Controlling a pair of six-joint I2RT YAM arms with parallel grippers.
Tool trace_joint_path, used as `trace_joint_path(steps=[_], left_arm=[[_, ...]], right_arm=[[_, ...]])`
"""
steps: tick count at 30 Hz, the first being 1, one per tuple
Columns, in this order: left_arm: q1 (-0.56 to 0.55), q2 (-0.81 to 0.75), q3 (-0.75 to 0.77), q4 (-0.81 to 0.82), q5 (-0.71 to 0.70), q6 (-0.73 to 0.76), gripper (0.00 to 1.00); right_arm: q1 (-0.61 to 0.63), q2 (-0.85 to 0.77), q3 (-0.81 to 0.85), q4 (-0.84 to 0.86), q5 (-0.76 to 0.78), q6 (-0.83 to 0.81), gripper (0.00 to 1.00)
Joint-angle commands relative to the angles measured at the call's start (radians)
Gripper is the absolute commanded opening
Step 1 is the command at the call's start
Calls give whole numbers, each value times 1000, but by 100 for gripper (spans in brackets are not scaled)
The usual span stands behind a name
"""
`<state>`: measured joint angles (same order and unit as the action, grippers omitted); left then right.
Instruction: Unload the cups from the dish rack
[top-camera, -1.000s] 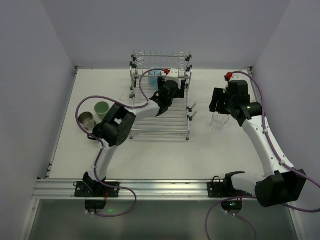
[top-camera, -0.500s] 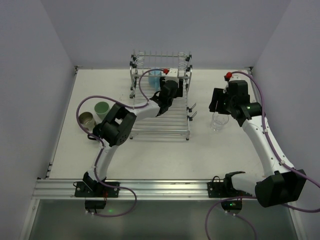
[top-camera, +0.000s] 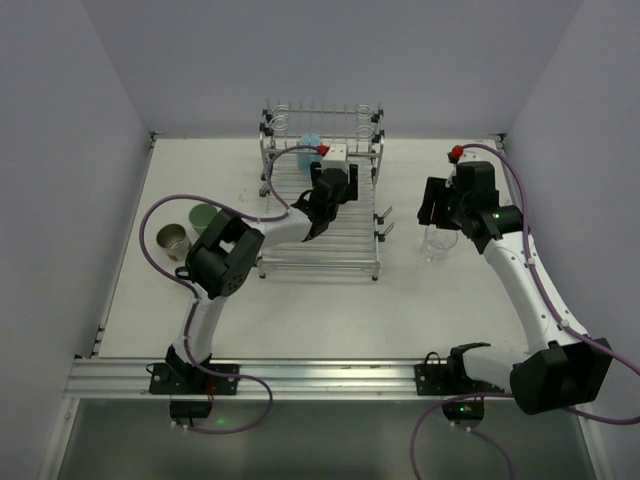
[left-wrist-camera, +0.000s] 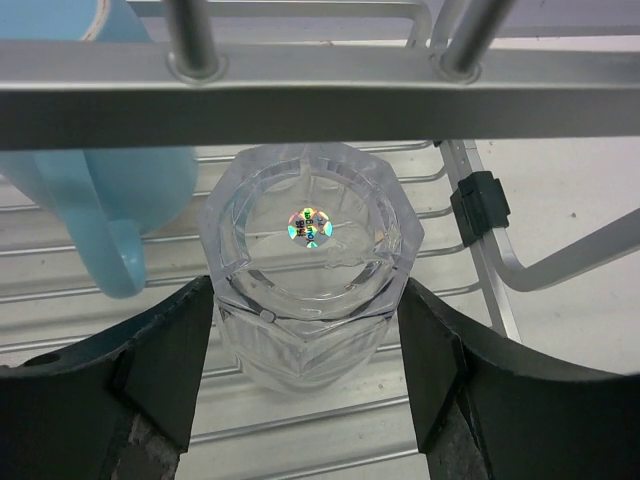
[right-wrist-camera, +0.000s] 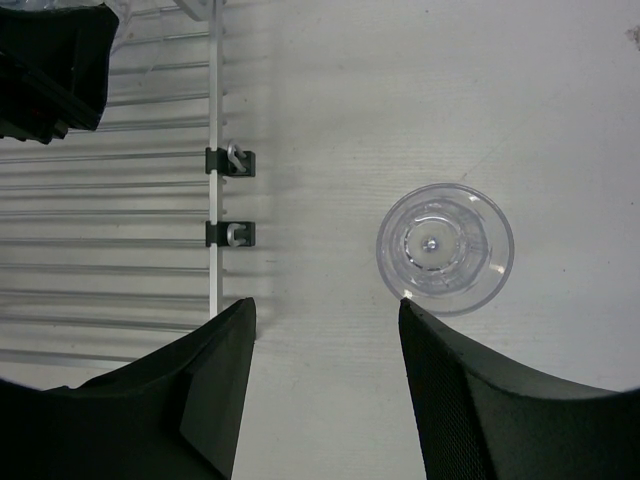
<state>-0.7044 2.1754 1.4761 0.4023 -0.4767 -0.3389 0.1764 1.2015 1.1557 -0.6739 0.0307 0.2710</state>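
Observation:
The chrome dish rack (top-camera: 320, 215) stands at the table's middle back. My left gripper (top-camera: 333, 172) reaches into it. In the left wrist view its jaws (left-wrist-camera: 307, 310) are closed on the sides of an upside-down clear faceted tumbler (left-wrist-camera: 310, 250). A light blue cup (left-wrist-camera: 90, 130) with a handle sits just left of it, also visible from above (top-camera: 310, 143). My right gripper (top-camera: 437, 207) hovers open and empty (right-wrist-camera: 325, 310) over the table, near a second clear tumbler (right-wrist-camera: 445, 248) standing upright (top-camera: 438, 243).
A pale green cup (top-camera: 205, 214) and a metallic cup (top-camera: 172, 238) stand on the table left of the rack. The rack's back rail (left-wrist-camera: 320, 95) crosses just above the left gripper. The rack's right edge with two black clips (right-wrist-camera: 228, 160) lies left of the right gripper.
My left gripper has moved slightly left and toward the front, and its jaws have closed on the tumbler. The right arm has not moved.

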Motion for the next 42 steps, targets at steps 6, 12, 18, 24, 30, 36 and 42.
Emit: trace_joint_path(steps=[6, 12, 18, 24, 30, 36, 42], left_arm=[[-29, -63, -46, -72, -82, 8, 53], [-52, -118, -112, -60, -120, 24, 52], [-64, -183, -189, -49, -143, 18, 52], [-78, -244, -244, -74, -158, -3, 52], [-84, -241, -246, -75, -180, 11, 53], [-84, -192, -166, -79, -203, 44, 52], [-84, -193, -169, -8, -215, 67, 52]], right_arm=[[8, -2, -4, 25, -15, -13, 62], [17, 7, -7, 23, -15, -12, 62], [25, 7, -7, 23, -11, -12, 62], [29, 9, -8, 25, -8, -10, 62], [35, 10, -11, 25, -8, -10, 62], [37, 10, -13, 23, -2, -12, 62], [41, 24, -17, 27, -2, -12, 62]])
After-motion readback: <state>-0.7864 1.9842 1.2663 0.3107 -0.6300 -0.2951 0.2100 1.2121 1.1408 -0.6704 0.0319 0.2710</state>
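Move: The clear cup is already between the left fingers; the rack's lower front rail, towards which it is drawn, runs about 22 cm back, its middle 4 cm left and some 6 cm lower. The upper rack bar crosses roughly 4 cm ahead, in line sideways and 8 cm above; the light-blue mug stands about 6 cm ahead and 7 cm left, at much the same height. From the right hand, the front rail's middle is about 30 cm left, 5 cm back, 17 cm lower. Keeping the clear cup pinched by its sides, the left hand draws it back about 6 cm, nearly level, and 3 cm left, out from beneath the upper rack bar towards the front rail. It rolls its left side up by nearly 10 degrees on the way, then all but stops. ##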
